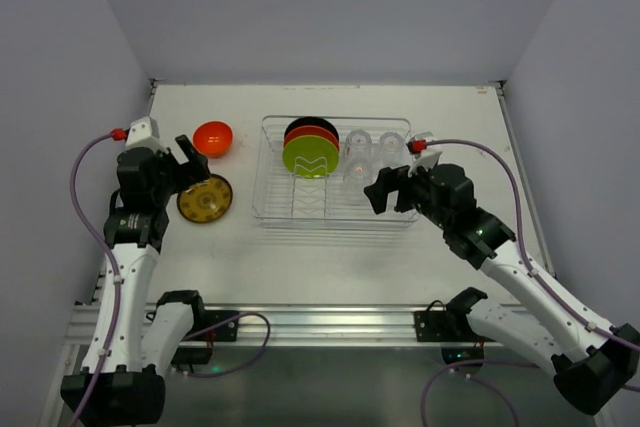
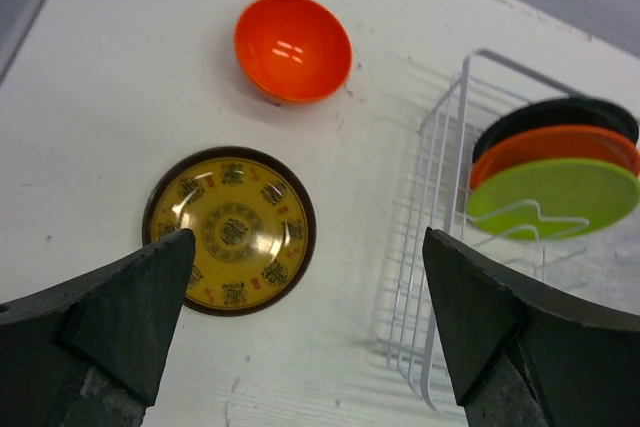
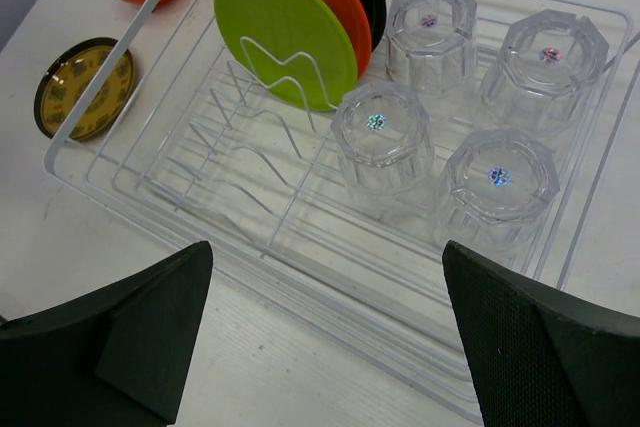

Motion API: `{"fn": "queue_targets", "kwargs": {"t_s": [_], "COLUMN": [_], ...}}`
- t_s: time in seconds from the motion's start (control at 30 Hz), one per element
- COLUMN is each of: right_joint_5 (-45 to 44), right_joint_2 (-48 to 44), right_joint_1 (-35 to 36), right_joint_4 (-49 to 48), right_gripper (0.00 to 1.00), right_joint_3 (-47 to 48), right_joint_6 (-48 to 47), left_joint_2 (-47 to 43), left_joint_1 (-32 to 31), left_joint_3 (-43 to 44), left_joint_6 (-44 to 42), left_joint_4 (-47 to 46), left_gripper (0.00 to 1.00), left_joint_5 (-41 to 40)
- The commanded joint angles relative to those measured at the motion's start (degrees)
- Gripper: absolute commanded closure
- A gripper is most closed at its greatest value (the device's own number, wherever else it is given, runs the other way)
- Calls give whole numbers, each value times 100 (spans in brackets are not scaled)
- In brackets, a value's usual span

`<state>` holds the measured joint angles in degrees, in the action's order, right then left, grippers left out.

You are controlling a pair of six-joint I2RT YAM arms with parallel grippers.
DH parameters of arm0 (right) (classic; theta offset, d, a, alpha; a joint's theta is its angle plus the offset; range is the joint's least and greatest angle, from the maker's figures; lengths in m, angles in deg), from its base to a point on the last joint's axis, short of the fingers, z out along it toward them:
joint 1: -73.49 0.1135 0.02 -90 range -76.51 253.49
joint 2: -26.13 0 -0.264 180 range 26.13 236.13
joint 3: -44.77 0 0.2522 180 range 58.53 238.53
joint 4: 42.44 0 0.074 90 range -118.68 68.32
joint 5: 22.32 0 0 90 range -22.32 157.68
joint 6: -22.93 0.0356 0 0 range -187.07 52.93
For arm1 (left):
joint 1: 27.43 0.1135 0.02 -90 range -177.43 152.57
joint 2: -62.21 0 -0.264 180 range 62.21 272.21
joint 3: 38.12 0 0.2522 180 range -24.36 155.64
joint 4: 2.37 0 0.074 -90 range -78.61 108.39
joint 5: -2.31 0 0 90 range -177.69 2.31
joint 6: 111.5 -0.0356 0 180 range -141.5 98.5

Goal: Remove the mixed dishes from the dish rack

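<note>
The clear dish rack stands mid-table. In its left half a black plate, a red-orange plate and a lime green plate stand on edge. Several clear tumblers sit upside down in its right half. The yellow-brown plate lies flat on the table left of the rack, with the orange bowl behind it. My left gripper hovers open high above the table beside that plate, holding nothing. My right gripper is open over the rack's near right rim, in front of the tumblers.
The white table is walled by grey panels on the left, back and right. The rack's left wire end lies close to the right of my left gripper.
</note>
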<state>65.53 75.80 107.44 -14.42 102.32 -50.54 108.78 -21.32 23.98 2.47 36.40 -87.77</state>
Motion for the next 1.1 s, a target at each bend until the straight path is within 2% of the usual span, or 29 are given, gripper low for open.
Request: {"fn": "queue_targets", "kwargs": {"t_s": [0.0,0.13,0.27,0.6,0.7,0.77,0.83,0.9,0.97,1.0,1.07], "right_joint_5": [-311,-821,-1331,-1261,-1394,-1656,-1429,-1342,-738,6,180], "right_joint_2": [-264,-440,-651,-933,-1064,-1187,-1284,-1617,-1671,-1514,-1111], "right_joint_1": [-20,-29,-21,-29,-21,-21,-12,-20,-20,-12,-20], "right_joint_4": [-249,-56,165,297,499,646,850,-182,-1191,-1528,-2082], "right_gripper": [1,1,1,1,1,1,1,1,1,1,1], "right_joint_3": [-20,24,95,-10,-342,-293,-2,-613,-845,-933,-759], "right_joint_6": [-107,138,333,201,491,640,202,35,236,140,-18], "left_joint_2": [46,-130,-279,-570,-815,-842,-668,-326,-219,-253,-341], "left_joint_1": [-469,-523,-532,-532,-532,-488,-531,-1275,-1279,-1288,-1288], "left_joint_3": [-8,-210,-298,-378,-535,-510,-378,-334,-281,-264,-290], "left_joint_6": [-743,-815,-797,-604,-455,-393,-445,-384,-428,-402,-393], "left_joint_4": [338,-58,-85,266,285,320,442,496,495,539,522], "left_gripper": [0,0,0,0,0,0,0,0,0,0,0], "left_joint_5": [-396,-221,-440,-950,-1398,-1425,-1259,-1381,-1415,-1486,-1513]}}
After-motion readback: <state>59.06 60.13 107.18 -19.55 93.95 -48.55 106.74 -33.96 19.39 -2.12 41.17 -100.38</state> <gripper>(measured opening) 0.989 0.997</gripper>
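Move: The green plate, foremost of the racked plates, stands about 15 cm ahead of the right hand, 16 cm left and 13 cm below; the orange plate is some 2 cm beyond it. The front left glass is about 10 cm ahead, 4 cm left and 16 cm below. From the left hand, the green plate lies some 12 cm ahead, 27 cm right and 14 cm below, while the yellow plate lies about 6 cm ahead, 1 cm left and 22 cm below. Both open, left sinks about 4 cm towards the yellow plate; right swings 5 cm right, partly back, rising. ##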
